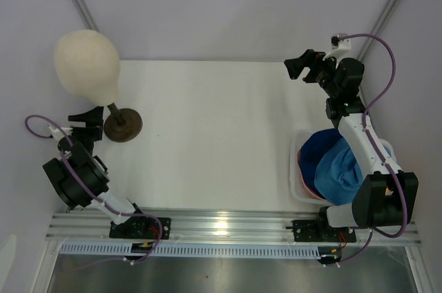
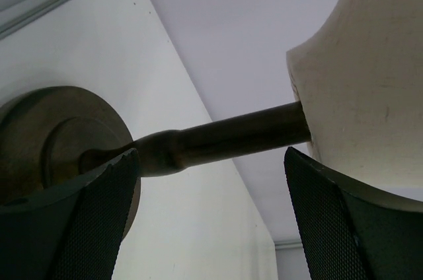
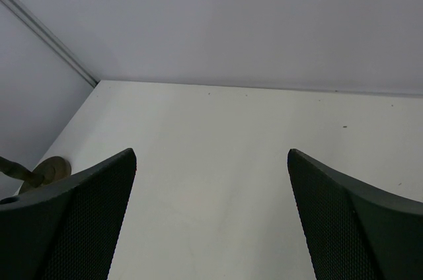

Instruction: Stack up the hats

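Observation:
The hats lie piled in a white basket (image 1: 294, 184) at the right, partly under my right arm. A dark navy hat (image 1: 322, 146) lies beside a light blue hat (image 1: 338, 172), and a pink edge (image 1: 301, 167) shows under them. The yellow hat is hidden. My right gripper (image 1: 294, 68) (image 3: 211, 154) is open and empty, held above the table's far right, away from the basket. My left gripper (image 1: 99, 124) (image 2: 211, 154) is open and empty, its jaws level with the mannequin's dark stem (image 2: 225, 138) without touching it.
The cream mannequin head (image 1: 86, 65) (image 2: 370, 75) stands at the far left on a dark round base (image 1: 123, 125) (image 2: 39, 141), which also shows in the right wrist view (image 3: 49, 169). White walls close the back and both sides. An aluminium rail (image 1: 228, 227) runs along the near edge.

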Motion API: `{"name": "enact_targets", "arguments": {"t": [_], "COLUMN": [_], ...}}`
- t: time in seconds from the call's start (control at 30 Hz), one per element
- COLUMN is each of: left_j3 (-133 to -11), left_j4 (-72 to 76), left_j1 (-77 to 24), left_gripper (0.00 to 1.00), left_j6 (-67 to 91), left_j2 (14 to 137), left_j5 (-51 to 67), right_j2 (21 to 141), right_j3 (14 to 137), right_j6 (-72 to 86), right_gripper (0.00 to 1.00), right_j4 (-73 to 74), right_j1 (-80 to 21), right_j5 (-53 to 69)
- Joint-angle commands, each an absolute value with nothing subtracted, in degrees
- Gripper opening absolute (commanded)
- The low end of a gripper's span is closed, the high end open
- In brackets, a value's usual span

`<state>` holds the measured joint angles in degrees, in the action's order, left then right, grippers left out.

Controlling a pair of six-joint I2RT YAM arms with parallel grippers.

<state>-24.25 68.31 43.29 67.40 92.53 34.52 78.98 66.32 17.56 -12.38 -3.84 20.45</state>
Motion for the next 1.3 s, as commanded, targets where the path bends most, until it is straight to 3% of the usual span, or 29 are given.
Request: {"name": "enact_targets", "arguments": {"t": [0.0,0.23,0.47,0.83,1.27], "left_j3": [-27.06,-33.38,-40.16,-55.35,-74.79], "left_j4": [68.40,63.45,70.22,61.79,39.05], "left_j1": [42.28,37.01,35.08,28.22,19.96], "left_gripper": [0.93,0.93,0.93,0.94,0.97], "left_j6": [64.69,61.52,63.56,57.74,50.20], "left_j2": [90.53,93.07,104.32,112.22,120.23], "left_j5": [29.45,25.58,30.94,33.83,44.90], "right_j2": [79.63,80.07,80.50,82.18,86.30], "right_j3": [66.80,67.23,67.94,69.52,71.98], "right_j6": [18.28,18.72,17.14,16.09,16.70], "right_gripper": [0.99,0.99,0.99,0.99,0.99], "right_j4": [-15.99,-16.17,-15.03,-13.89,-13.62], "right_j1": [-3.60,-3.52,-3.52,-3.43,-3.52], "right_j5": [21.00,21.27,20.65,20.92,22.23]}}
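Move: The head stand's round base is about 5 cm ahead of the left hand, some 4 cm to its right and 12 cm below; its wooden post rises just beyond the open fingertips. The white head is mounted above that base, its middle roughly 18 cm higher than the hand. From the right hand, the stand's base lies about 8 cm ahead, 55 cm left and 31 cm below. Left hand, fingers still open, pushes the stand's post some 19 cm forward, veering 7 cm right, turning 25 degrees clockwise. ##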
